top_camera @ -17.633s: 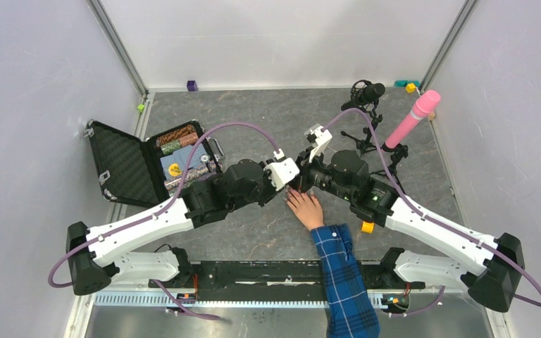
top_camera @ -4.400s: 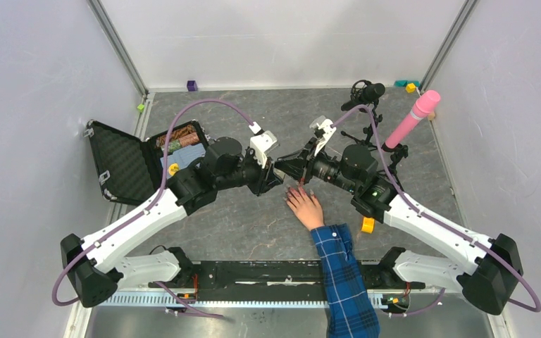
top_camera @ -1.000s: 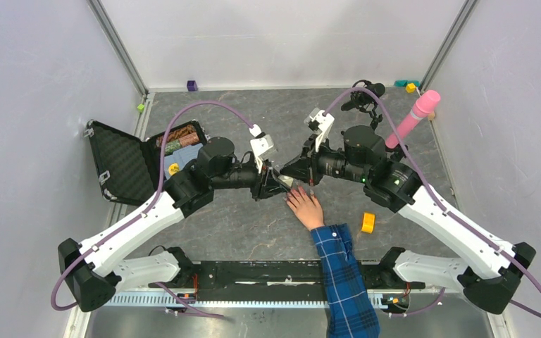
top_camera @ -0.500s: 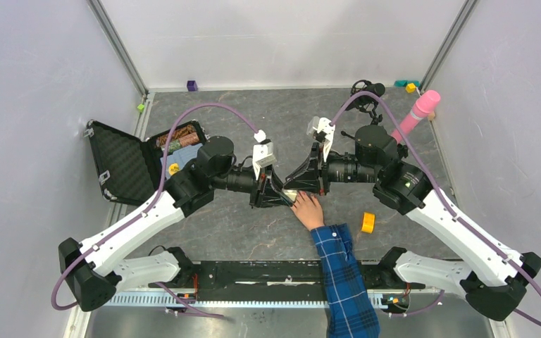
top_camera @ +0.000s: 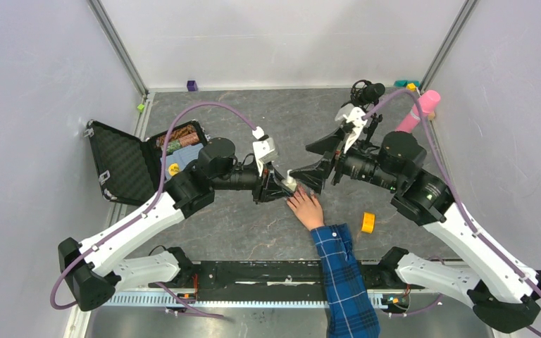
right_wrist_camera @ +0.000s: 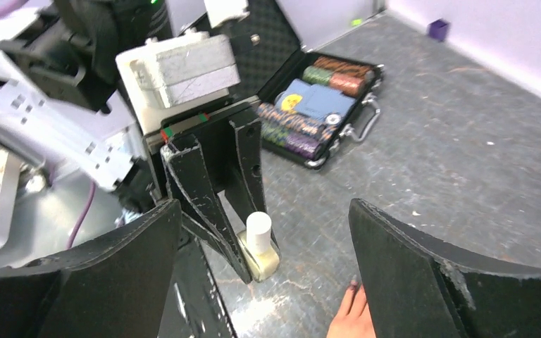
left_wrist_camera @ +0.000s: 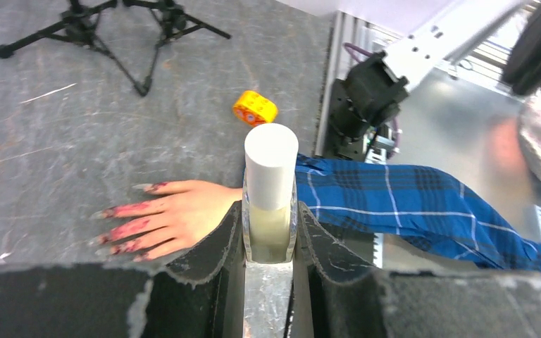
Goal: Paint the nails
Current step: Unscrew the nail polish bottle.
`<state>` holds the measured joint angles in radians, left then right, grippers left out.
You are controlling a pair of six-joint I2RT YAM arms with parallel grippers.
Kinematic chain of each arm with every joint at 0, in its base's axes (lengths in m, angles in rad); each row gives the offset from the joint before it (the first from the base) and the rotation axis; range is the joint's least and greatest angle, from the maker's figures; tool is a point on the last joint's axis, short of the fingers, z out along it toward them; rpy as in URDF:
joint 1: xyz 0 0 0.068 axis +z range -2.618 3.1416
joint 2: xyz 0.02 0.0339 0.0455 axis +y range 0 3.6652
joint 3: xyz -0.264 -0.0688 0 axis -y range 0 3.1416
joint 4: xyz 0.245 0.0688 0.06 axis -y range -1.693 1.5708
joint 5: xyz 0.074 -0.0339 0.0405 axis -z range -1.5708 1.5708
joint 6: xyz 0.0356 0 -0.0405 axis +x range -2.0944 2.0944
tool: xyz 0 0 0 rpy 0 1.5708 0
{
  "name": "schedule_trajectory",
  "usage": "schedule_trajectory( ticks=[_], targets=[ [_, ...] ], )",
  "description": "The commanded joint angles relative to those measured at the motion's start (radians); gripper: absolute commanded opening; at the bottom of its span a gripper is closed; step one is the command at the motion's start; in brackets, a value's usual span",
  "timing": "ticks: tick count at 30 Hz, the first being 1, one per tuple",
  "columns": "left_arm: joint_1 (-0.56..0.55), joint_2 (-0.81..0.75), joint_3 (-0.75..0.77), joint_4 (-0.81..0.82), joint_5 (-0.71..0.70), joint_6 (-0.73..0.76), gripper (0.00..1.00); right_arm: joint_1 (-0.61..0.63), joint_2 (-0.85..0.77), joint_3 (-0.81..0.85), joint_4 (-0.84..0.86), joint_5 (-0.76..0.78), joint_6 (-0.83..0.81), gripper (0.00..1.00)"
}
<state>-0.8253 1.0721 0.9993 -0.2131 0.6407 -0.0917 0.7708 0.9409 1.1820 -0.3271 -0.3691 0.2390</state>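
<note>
A pale hand (top_camera: 308, 209) in a blue plaid sleeve (top_camera: 341, 271) lies flat on the grey table. Its nails (left_wrist_camera: 115, 211) and fingertips are smeared dark pink; one nail (right_wrist_camera: 353, 284) shows in the right wrist view. My left gripper (top_camera: 287, 185) is shut on a small clear bottle (left_wrist_camera: 270, 224) with a white cap (left_wrist_camera: 270, 158), held just beyond the fingertips. The bottle (right_wrist_camera: 259, 246) stands capped. My right gripper (top_camera: 317, 160) is open wide, just right of the bottle, with nothing between its fingers (right_wrist_camera: 401, 267).
An open black case (top_camera: 130, 165) of poker chips lies at the left. A yellow tape roll (top_camera: 368, 222) sits right of the hand. A microphone on a tripod (top_camera: 363, 96) and a pink cylinder (top_camera: 415, 113) stand at the back right. Small cubes (top_camera: 192, 85) lie along the far wall.
My right gripper has opened, let go of the bottle's cap and drawn back to the right. The left gripper has closed on the bottle, risen a little and turned.
</note>
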Motion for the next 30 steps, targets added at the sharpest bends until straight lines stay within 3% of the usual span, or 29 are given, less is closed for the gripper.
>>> schedule_trajectory(
  ticks=[1, 6, 12, 18, 30],
  targets=[
    [-0.001, -0.033, 0.025, 0.001, -0.201, -0.007, 0.02, -0.006, -0.020, 0.022, 0.048, 0.189, 0.079, 0.91],
    [-0.001, -0.021, 0.037, -0.032, -0.315, -0.024, 0.02, -0.006, 0.027, 0.002, 0.037, 0.223, 0.164, 0.80],
    [-0.001, -0.013, 0.042, -0.045, -0.367, -0.043, 0.02, -0.002, 0.064, -0.047, 0.119, 0.166, 0.223, 0.63],
    [-0.001, -0.011, 0.046, -0.051, -0.377, -0.042, 0.02, 0.011, 0.094, -0.073, 0.141, 0.159, 0.248, 0.53],
    [-0.001, 0.001, 0.045, -0.048, -0.371, -0.044, 0.02, 0.048, 0.134, -0.079, 0.163, 0.169, 0.250, 0.48]
  ],
)
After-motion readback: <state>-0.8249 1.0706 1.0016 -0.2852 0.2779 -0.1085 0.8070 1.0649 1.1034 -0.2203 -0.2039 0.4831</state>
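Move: The right hand, open, has the nail polish cap roughly 5 cm below it, about 3 cm to its left and 1 cm back; the bottle in the left fingers is 8 cm below, 4 cm left and 1 cm back. The person's hand rests on the table about 10 cm ahead, 5 cm right and some 33 cm below. From the left hand, the cap is about 3 cm up and 1 cm to the right. Forward some 5 cm the left hand swings the held bottle, also going a little left and down and turning about 20 degrees counter-clockwise. The right hand goes forward with it, first edging up and right, then down and left to the cap, ending nearly 5 cm lower; it rolls about 15 degrees and narrows its wide-open fingers to about half open, tips on either side of the cap. ##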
